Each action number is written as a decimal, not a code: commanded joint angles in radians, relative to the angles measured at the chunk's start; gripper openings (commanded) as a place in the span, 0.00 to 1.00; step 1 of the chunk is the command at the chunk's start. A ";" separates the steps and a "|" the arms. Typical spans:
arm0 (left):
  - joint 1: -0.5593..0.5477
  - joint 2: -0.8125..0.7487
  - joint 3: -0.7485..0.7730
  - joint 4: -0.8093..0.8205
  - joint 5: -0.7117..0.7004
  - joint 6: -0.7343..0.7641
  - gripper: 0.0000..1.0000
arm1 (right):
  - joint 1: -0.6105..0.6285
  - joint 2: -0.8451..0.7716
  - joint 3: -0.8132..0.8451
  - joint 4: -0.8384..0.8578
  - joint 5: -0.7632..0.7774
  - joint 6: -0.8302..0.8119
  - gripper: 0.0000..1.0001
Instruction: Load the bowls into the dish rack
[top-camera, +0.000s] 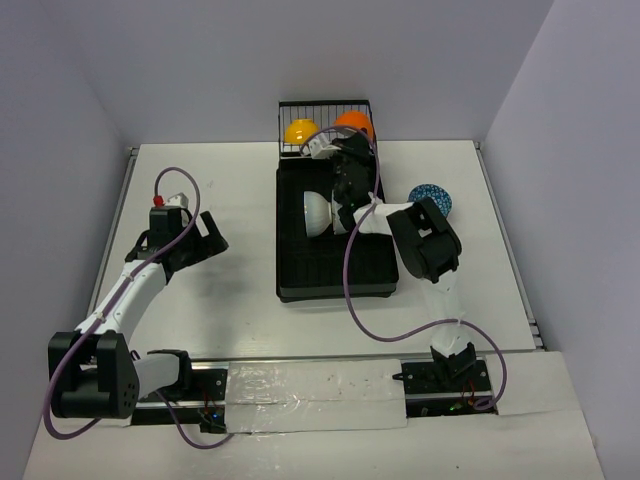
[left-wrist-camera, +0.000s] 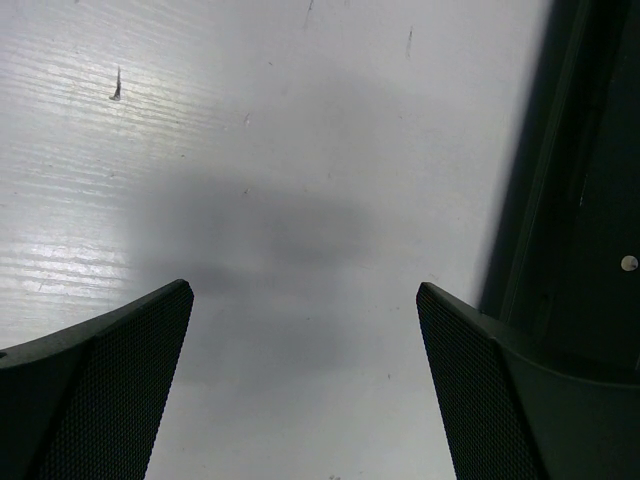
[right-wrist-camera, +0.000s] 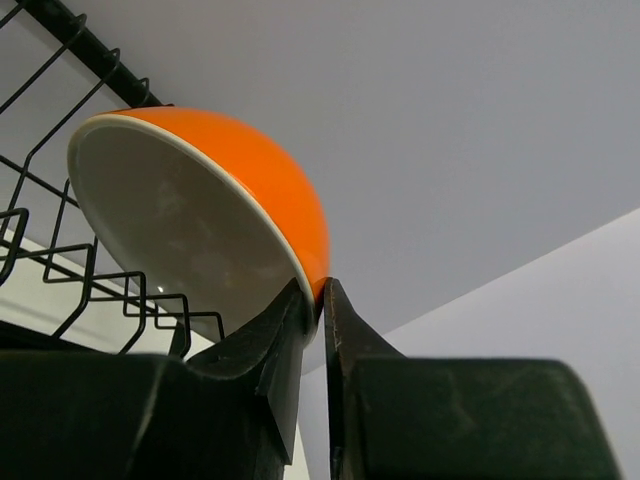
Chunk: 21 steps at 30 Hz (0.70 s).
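Observation:
An orange bowl (top-camera: 355, 122) (right-wrist-camera: 250, 170) stands on edge in the wire basket (top-camera: 325, 105) (right-wrist-camera: 60, 250) at the far end of the black dish rack (top-camera: 335, 275). My right gripper (top-camera: 340, 145) (right-wrist-camera: 322, 283) is shut on its lower rim, one finger inside and one outside. Beside it in the basket sits a yellow bowl (top-camera: 300, 131). A white bowl (top-camera: 317, 213) lies on the rack's slatted tray. On the table right of the rack rests a blue patterned bowl (top-camera: 430, 197). Left of the rack, my left gripper (top-camera: 207, 237) (left-wrist-camera: 305, 290) hangs open over bare table, holding nothing.
The rack's dark edge (left-wrist-camera: 580, 200) runs along the right side of the left wrist view. Side walls close in the white table on the left, right and back. My right arm stretches over the rack's tray, its purple cable looping down in front.

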 joint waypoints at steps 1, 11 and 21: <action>0.005 -0.031 0.009 0.026 -0.028 0.013 0.99 | 0.013 -0.062 -0.017 0.037 0.010 0.017 0.18; 0.009 -0.028 0.014 0.023 -0.043 0.018 0.99 | 0.018 -0.070 -0.038 -0.003 -0.004 0.019 0.28; 0.018 -0.023 0.017 0.023 -0.045 0.013 0.99 | 0.039 -0.105 -0.049 0.036 0.003 0.001 0.47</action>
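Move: On the upper wire rack the orange bowl hangs upside down, its right rim between the right hand's fingertips; its middle is about 5 cm left of that hand, 3 cm ahead and level with it. The yellow bowl sits roughly 15 cm left and 2 cm ahead. Below, the rightmost white bowl stands some 18 cm back, straight in line and 17 cm down. The orange bowl is about 28 cm ahead, 34 cm right and 14 cm above the left hand. Easing the orange bowl down onto the wires, the right hand shifts about 1.5 cm to the left, towards the yellow bowl, and sinks about as much, with hardly any wrist turn. The fingers, already slackening, open by about a quarter of their range, the upper one coming clear of the rim while the lower one stays close against it. ##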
